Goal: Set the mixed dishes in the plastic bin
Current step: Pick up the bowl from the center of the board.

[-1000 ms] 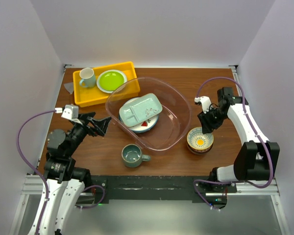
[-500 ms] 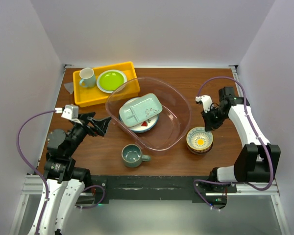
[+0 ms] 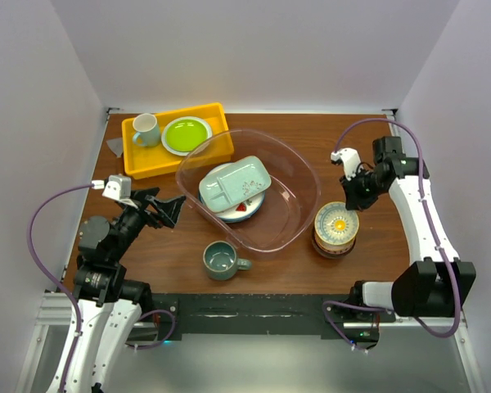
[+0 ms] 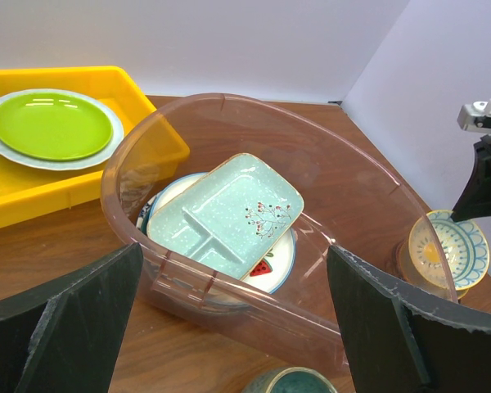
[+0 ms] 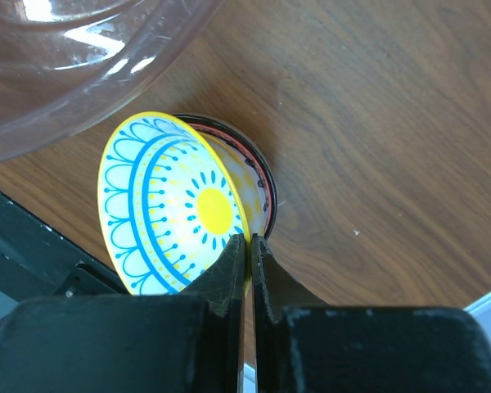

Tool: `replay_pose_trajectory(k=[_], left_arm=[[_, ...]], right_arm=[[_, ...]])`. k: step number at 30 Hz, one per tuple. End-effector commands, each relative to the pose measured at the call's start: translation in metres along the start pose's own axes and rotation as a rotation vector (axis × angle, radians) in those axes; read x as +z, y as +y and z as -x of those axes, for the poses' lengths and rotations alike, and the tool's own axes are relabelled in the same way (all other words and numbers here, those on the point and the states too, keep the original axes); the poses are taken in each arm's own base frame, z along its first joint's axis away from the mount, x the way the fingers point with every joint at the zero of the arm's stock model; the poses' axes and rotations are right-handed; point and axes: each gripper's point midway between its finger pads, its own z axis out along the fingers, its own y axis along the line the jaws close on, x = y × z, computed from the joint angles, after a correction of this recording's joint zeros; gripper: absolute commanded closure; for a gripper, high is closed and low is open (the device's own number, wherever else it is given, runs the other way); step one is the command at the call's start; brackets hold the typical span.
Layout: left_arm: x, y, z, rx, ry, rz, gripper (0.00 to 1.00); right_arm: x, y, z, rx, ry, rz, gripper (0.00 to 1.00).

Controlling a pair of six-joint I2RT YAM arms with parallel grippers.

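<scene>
The plastic bin (image 3: 307,176) stands mid-table and holds the pale-green divided tray (image 3: 233,184) lying on a white plate with a red fruit mark (image 3: 244,208). A grey-green mug (image 3: 222,260) stands on the table in front of the bin. Right of the bin, my right gripper (image 3: 349,205) is shut on the rim of the yellow-inside patterned bowl (image 5: 176,205). That bowl is tilted and raised off the reddish-brown bowl (image 5: 262,176) beneath it. My left gripper (image 3: 165,210) hovers open left of the bin (image 4: 229,286), holding nothing.
A yellow tray (image 3: 139,155) at the back left carries a lime-green plate (image 3: 186,134) and a pale mug (image 3: 146,129). White walls close in the table on the left, back and right.
My right gripper has shut on the patterned bowl's rim and tipped it up off the lower bowl, the arm drawing back and up. The left arm has not moved.
</scene>
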Motion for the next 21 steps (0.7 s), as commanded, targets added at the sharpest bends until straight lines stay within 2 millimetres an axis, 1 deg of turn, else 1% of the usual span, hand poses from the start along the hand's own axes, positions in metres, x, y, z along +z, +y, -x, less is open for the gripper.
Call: replay_pose_trajectory(k=[1,13,21], left_arm=[[0.0,-0.004,0.007,0.03,-0.029,-0.02,0.0],[0.001,-0.003,0.005,0.029,-0.023,-0.019,0.0],[0.003,-0.003,0.004,0.028,-0.015,-0.023,0.0]], right_arm=[[-0.03,0.0,0.02,-0.047,-0.083,-0.048,1.0],[-0.057,0.003,0.025,-0.06,-0.115,-0.105,1.0],[-0.079,0.008,0.035,-0.071,-0.162,-0.121,1.0]])
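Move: The yellow-rimmed bowl is already pinched by its far right rim and raised, its middle roughly 4 cm left, 4 cm back and 3 cm below the right hand. The plastic bin's middle is about 28 cm left of that hand, 4 cm ahead and 8 cm down; the dark lower bowl sits 6 cm back, 5 cm left and 11 cm below the hand. From the left hand, the bin is some 10 cm ahead, 13 cm right and 19 cm down. The yellow-rimmed bowl goes on rising, hanging by its rim from the right hand's shut fingers, which keep their pinch. The hand lifts it almost straight up, away from the dark lower bowl, by about 5.5 cm, easing off midway and then picking up again, while the wrist tips the fingertips slightly outward, some 5 to 10 degrees, with no travel yet towards the bin. ##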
